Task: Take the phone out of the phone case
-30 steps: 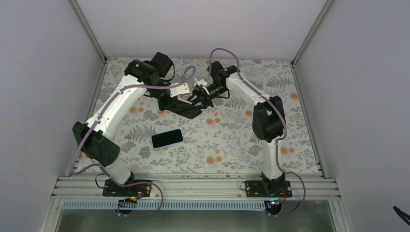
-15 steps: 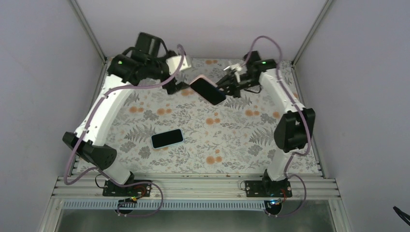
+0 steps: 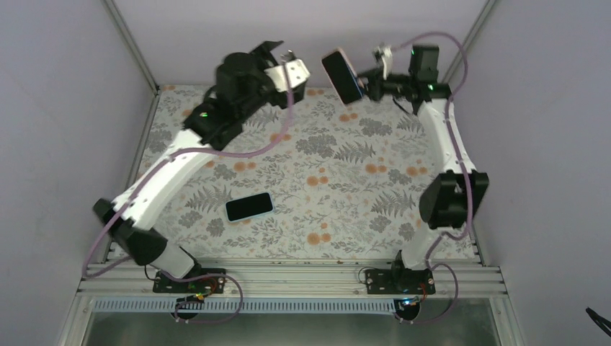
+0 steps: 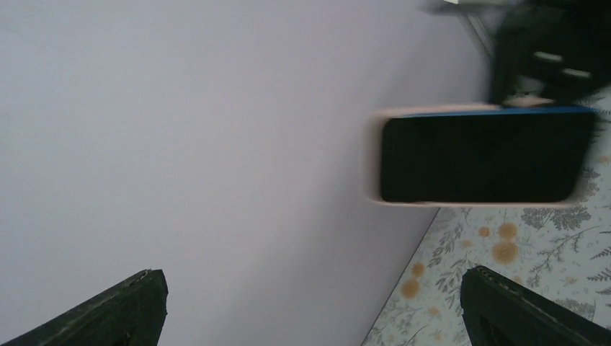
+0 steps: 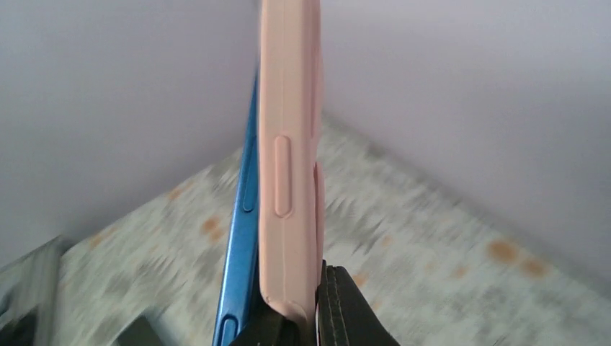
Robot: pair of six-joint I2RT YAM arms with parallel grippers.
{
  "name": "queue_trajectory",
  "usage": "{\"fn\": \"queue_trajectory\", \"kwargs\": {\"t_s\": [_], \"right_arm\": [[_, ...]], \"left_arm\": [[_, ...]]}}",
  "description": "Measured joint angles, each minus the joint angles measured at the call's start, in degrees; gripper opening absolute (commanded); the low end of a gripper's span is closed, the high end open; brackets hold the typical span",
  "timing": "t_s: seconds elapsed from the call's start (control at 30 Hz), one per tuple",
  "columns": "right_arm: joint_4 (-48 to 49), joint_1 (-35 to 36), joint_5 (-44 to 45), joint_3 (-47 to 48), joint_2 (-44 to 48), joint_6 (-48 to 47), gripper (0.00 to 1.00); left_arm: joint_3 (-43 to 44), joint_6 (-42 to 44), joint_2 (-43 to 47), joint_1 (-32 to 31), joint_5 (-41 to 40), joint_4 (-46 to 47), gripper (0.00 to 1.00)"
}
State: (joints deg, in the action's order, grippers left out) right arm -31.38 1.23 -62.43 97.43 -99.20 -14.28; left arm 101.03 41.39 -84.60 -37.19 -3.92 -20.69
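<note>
A phone with a black screen sits in a pink case [image 3: 341,74] that is held high in the air near the back wall. My right gripper [image 3: 372,81] is shut on one end of the case. In the right wrist view the pink case [image 5: 288,158] stands edge-on, and the phone's blue side [image 5: 241,238] has parted from it along the left. My left gripper [image 3: 285,62] is open and empty, just left of the phone and apart from it. The left wrist view shows the cased phone [image 4: 481,155] ahead, beyond the spread fingertips [image 4: 137,306].
A second phone [image 3: 249,207] with a dark screen and light-blue rim lies flat on the floral tablecloth [image 3: 339,194], left of centre. Grey walls close in the back and both sides. Both arms reach up over the far edge of the table.
Both arms have risen from the table to the back wall. My left gripper has let go of the phone and opened. My right gripper has carried the cased phone up and right.
</note>
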Motion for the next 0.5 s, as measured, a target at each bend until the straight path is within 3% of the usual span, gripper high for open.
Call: {"fn": "queue_trajectory", "kwargs": {"t_s": [0.13,0.23,0.5], "right_arm": [[3.4,2.1,12.4,24.1,-12.7,10.4,0.03],[4.0,2.4,20.1,26.4,-14.9,15.1,0.03],[1.7,4.8,28.8,25.8,-18.0,19.5,0.03]], "left_arm": [[-0.4,-0.3,-8.7,-2.7,-3.4,6.2,1.0],[-0.5,-1.7,-13.1,-3.1,-3.9,9.0,1.0],[-1.0,-6.2,-15.0,-3.7,-3.3,19.5,1.0]]}}
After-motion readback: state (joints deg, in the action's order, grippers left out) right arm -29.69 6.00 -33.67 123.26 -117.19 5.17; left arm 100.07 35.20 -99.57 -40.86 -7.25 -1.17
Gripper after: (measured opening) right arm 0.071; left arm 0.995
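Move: The phone, still in its pink case with the blue side standing proud, hangs from the right fingers, its middle about 5 cm left and 2 cm ahead of the right hand at nearly its height. The empty left gripper stands roughly 20 cm left of the right hand, 6 cm back and 10 cm higher. From the left hand the phone lies some 16 cm right, 4 cm ahead and 9 cm lower. Keeping its pinch on a long edge of the pink case, the right hand sweeps the phone about 13 cm forward in an arc that rises some 6 cm and sinks back, while turning about 25 degrees clockwise. The left hand, wide open and touching nothing, follows to the right and forward, dipping about 8 cm before coming up a little. ##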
